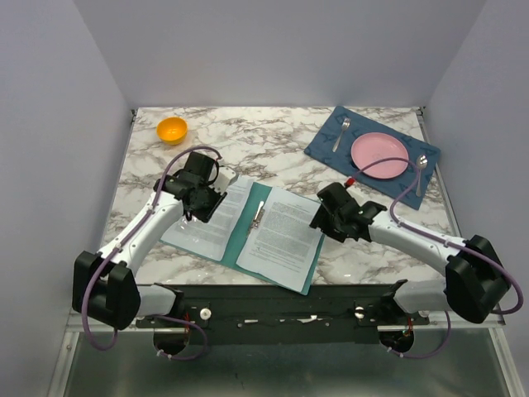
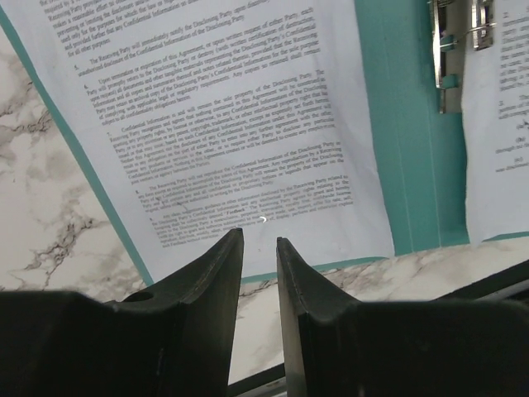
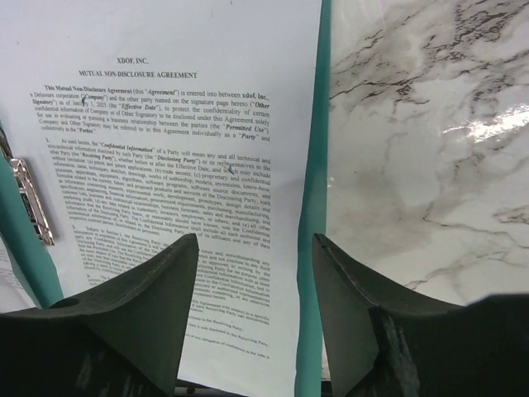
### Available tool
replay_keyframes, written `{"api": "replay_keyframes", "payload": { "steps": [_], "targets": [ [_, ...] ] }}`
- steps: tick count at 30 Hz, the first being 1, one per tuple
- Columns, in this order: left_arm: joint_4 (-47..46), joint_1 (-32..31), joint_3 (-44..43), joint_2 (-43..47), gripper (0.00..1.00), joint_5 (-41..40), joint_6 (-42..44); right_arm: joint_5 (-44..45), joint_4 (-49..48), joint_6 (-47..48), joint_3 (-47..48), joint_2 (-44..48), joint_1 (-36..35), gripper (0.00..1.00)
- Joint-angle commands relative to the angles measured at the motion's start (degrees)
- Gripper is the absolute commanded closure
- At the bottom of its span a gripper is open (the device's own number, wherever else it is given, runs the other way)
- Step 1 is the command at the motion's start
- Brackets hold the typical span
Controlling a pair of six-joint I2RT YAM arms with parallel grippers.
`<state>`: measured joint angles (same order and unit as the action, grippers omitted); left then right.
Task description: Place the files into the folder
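Note:
The teal folder [image 1: 246, 225] lies open on the marble table, with a metal clip [image 1: 259, 213] at its spine. One printed file [image 1: 211, 219] rests on its left half and another file [image 1: 281, 236] on its right half. My left gripper [image 1: 202, 205] hovers over the left file [image 2: 231, 124], its jaws a narrow gap apart with nothing between them [image 2: 259, 240]. My right gripper [image 1: 324, 217] hangs open over the folder's right edge [image 3: 314, 207], straddling the margin of the right file [image 3: 182, 124] and holding nothing [image 3: 256, 240].
An orange bowl [image 1: 172, 130] sits at the back left. At the back right a dark blue placemat [image 1: 326, 145] carries a pink plate [image 1: 379, 155], a fork [image 1: 340, 132] and a spoon [image 1: 421, 169]. Grey walls close in on three sides.

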<state>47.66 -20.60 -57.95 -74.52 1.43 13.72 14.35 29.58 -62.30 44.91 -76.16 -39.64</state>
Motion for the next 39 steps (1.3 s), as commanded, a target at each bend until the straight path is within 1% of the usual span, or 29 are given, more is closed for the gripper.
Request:
{"api": "replay_keyframes", "payload": {
  "steps": [1, 3, 4, 7, 10, 13, 15, 19, 22, 27, 30, 35, 39],
  "targets": [
    [-2.21, -2.33, -1.46, 2.01, 0.61, 8.49, 1.84, 0.24, 3.29, -0.01, -2.98, 1.54, 0.26, 0.32],
    [-3.97, -4.17, -0.59, 1.49, 0.61, 9.38, 2.54, -0.02, 2.50, -0.45, -3.59, 0.75, 0.53, 0.32],
    [-6.41, -6.10, 0.03, 1.31, 0.62, 8.94, 2.98, -0.46, 2.15, -0.45, -3.60, -0.38, 1.14, 0.31],
    [-11.42, -8.48, 2.31, 0.26, 0.61, 7.97, 4.30, -0.90, 1.36, 1.13, -1.50, -3.02, 3.59, 0.31],
    [-16.34, -8.93, 3.46, -1.41, 0.63, 7.89, 4.48, -1.69, 0.22, 4.02, 0.09, -4.69, 7.27, 0.31],
    [-20.66, -9.11, 4.87, -3.52, 0.64, 6.04, 5.35, -3.35, -1.37, 6.40, 1.85, -7.15, 10.71, 0.31],
    [-22.34, -9.11, 5.39, -5.71, 0.64, 5.25, 6.23, -4.67, -2.51, 6.93, 2.47, -9.17, 12.03, 0.31],
    [-25.85, -9.28, 6.36, -8.97, 0.64, 6.21, 7.03, -8.10, -5.15, 6.84, 3.17, -12.34, 13.71, 0.31],
    [-27.79, -9.46, 6.45, -11.87, 0.66, 5.95, 7.90, -9.94, -6.11, 6.67, 4.05, -15.15, 14.23, 0.31],
    [-28.94, -9.46, 6.36, -16.70, 0.66, 4.99, 9.14, -11.89, -7.61, 6.58, 5.54, -18.23, 14.85, 0.32],
    [-28.85, -9.55, 5.48, -18.98, 0.66, 5.77, 9.05, -13.20, -7.61, 6.49, 6.51, -20.25, 15.55, 0.32],
    [-27.53, -11.39, 5.39, -20.75, 0.66, 7.88, 8.87, -14.00, -8.23, 6.93, 6.86, -23.23, 17.31, 0.32],
    [-27.01, -12.88, 5.31, -21.81, 0.66, 9.11, 8.08, -16.28, -8.31, 7.63, 8.53, -25.43, 18.80, 0.33]
  ]
}}
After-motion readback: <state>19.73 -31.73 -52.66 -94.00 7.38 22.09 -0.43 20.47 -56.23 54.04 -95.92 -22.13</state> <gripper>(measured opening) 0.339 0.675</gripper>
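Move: The clip on the folder's spine lies about 13 cm to the left hand's right, 5 cm ahead and some 10 cm below; the left file's middle is about 5 cm ahead and 3 cm left, the right file's about 21 cm right and 2 cm back. From the right hand, the folder's far right corner is roughly 13 cm ahead, 3 cm right and 6 cm down, the right file's middle 11 cm left and level, the clip 20 cm left and 7 cm ahead. The left hand swings about 7 cm right over the left file, rising slightly, then sinks some 10 cm while easing forward and a little farther right, turning about 20 degrees clockwise, its barely parted fingertips coming down close on the clip's left side, at the spine and the left file's inner edge. Meanwhile the right hand, fingers kept wide, first draws back slightly, dips about 3 cm and shifts right, then runs forward low along the folder's right edge towards its far corner, edging back left to end some 8 cm farther out, its right finger by the folder's rim and its left over the file. ##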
